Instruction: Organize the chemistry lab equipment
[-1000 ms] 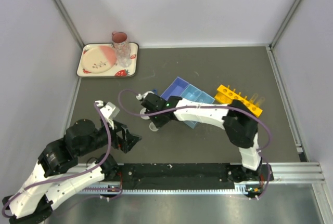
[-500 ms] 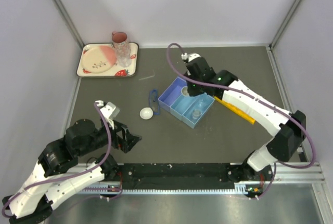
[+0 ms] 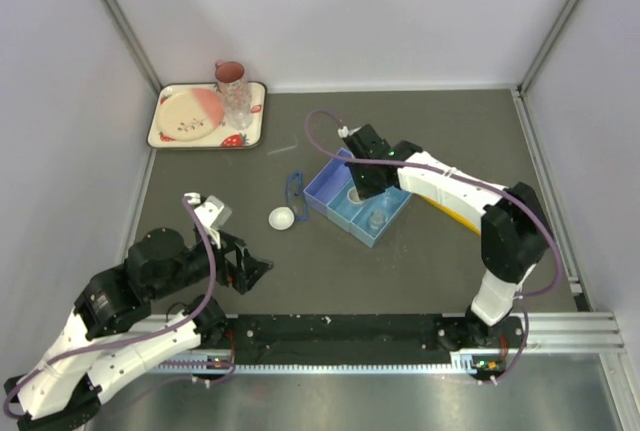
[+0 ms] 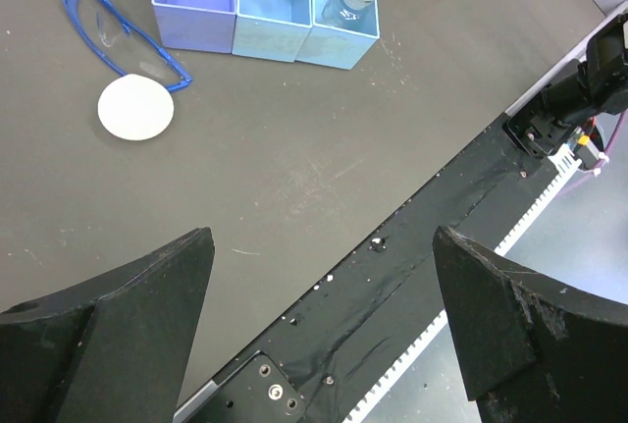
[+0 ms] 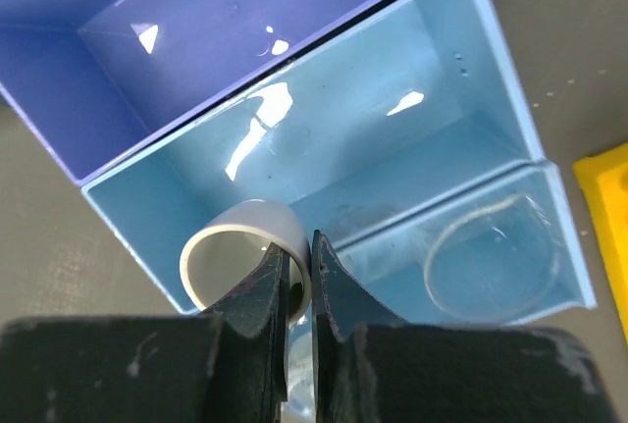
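My right gripper [image 5: 302, 266] is shut on the rim of a small white dish [image 5: 245, 217], held tilted over the middle compartment of the blue divided tray [image 5: 442, 70]. In the compartment beside it stands the clear beaker [image 5: 491, 261]. From above, the right gripper [image 3: 360, 179] hangs over the tray [image 3: 330, 176], with the beaker [image 3: 377, 218] near its front. A second white dish [image 3: 282, 218] and the blue-rimmed goggles [image 3: 295, 189] lie on the table left of the tray. My left gripper [image 3: 255, 271] is open and empty near the front edge. The arm partly hides the yellow rack [image 3: 455, 213].
A thin glass rod [image 3: 283, 148] lies behind the goggles. A strawberry-patterned tray [image 3: 255, 123] with a plate, a pink mug [image 3: 231, 75] and a tumbler stands at the back left corner. A black rail [image 4: 392, 266] runs along the table's near edge.
My right gripper went from the table left of the tray to the tray's far side, then came nearer over the middle compartment with the dish. The left arm stayed still.
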`<action>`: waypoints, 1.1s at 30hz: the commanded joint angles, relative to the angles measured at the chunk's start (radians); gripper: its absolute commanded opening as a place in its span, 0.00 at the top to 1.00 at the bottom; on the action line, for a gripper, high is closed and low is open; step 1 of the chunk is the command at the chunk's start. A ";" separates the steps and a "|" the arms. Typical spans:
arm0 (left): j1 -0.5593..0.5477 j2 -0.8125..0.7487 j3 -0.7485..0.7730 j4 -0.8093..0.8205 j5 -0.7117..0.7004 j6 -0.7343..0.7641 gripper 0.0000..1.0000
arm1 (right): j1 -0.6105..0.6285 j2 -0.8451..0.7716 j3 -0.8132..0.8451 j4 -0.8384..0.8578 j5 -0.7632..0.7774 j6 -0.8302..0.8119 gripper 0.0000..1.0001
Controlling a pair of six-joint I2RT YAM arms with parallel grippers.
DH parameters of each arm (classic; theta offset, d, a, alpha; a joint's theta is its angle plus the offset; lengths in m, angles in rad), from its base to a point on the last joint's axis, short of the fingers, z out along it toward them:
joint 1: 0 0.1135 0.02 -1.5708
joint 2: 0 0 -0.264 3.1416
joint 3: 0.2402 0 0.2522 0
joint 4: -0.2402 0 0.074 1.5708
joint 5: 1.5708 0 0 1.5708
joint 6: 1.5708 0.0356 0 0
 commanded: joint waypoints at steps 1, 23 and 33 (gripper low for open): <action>0.004 -0.013 0.008 0.038 -0.001 0.008 0.01 | -0.010 0.067 0.023 0.079 -0.045 -0.026 1.00; 0.003 -0.025 0.005 0.025 -0.015 0.008 0.01 | 0.074 0.217 0.006 0.151 -0.077 -0.032 1.00; 0.004 -0.024 0.005 0.022 -0.015 0.010 0.01 | 0.079 0.205 0.000 0.147 -0.042 -0.029 0.62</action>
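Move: My right hand already holds the small white cup above the box. The near-left end of its middle blue compartment lies about 5 cm to the left, 1 cm back and 8 cm below. The purple compartment's middle is some 8 cm left and 5 cm ahead, and the glass jar roughly 5 cm right and 4 cm back. From my left hand, that near-left end is about 18 cm ahead, 19 cm right and well below. I lower the cup with my right hand into the middle compartment. I sink first, then slide left nearly level towards the near-left end, then sink again, about 7.5 cm down and 5 cm left in all. At the bottom I stop and open my fingers roughly a quarter to let go of the cup beside the purple divider. ##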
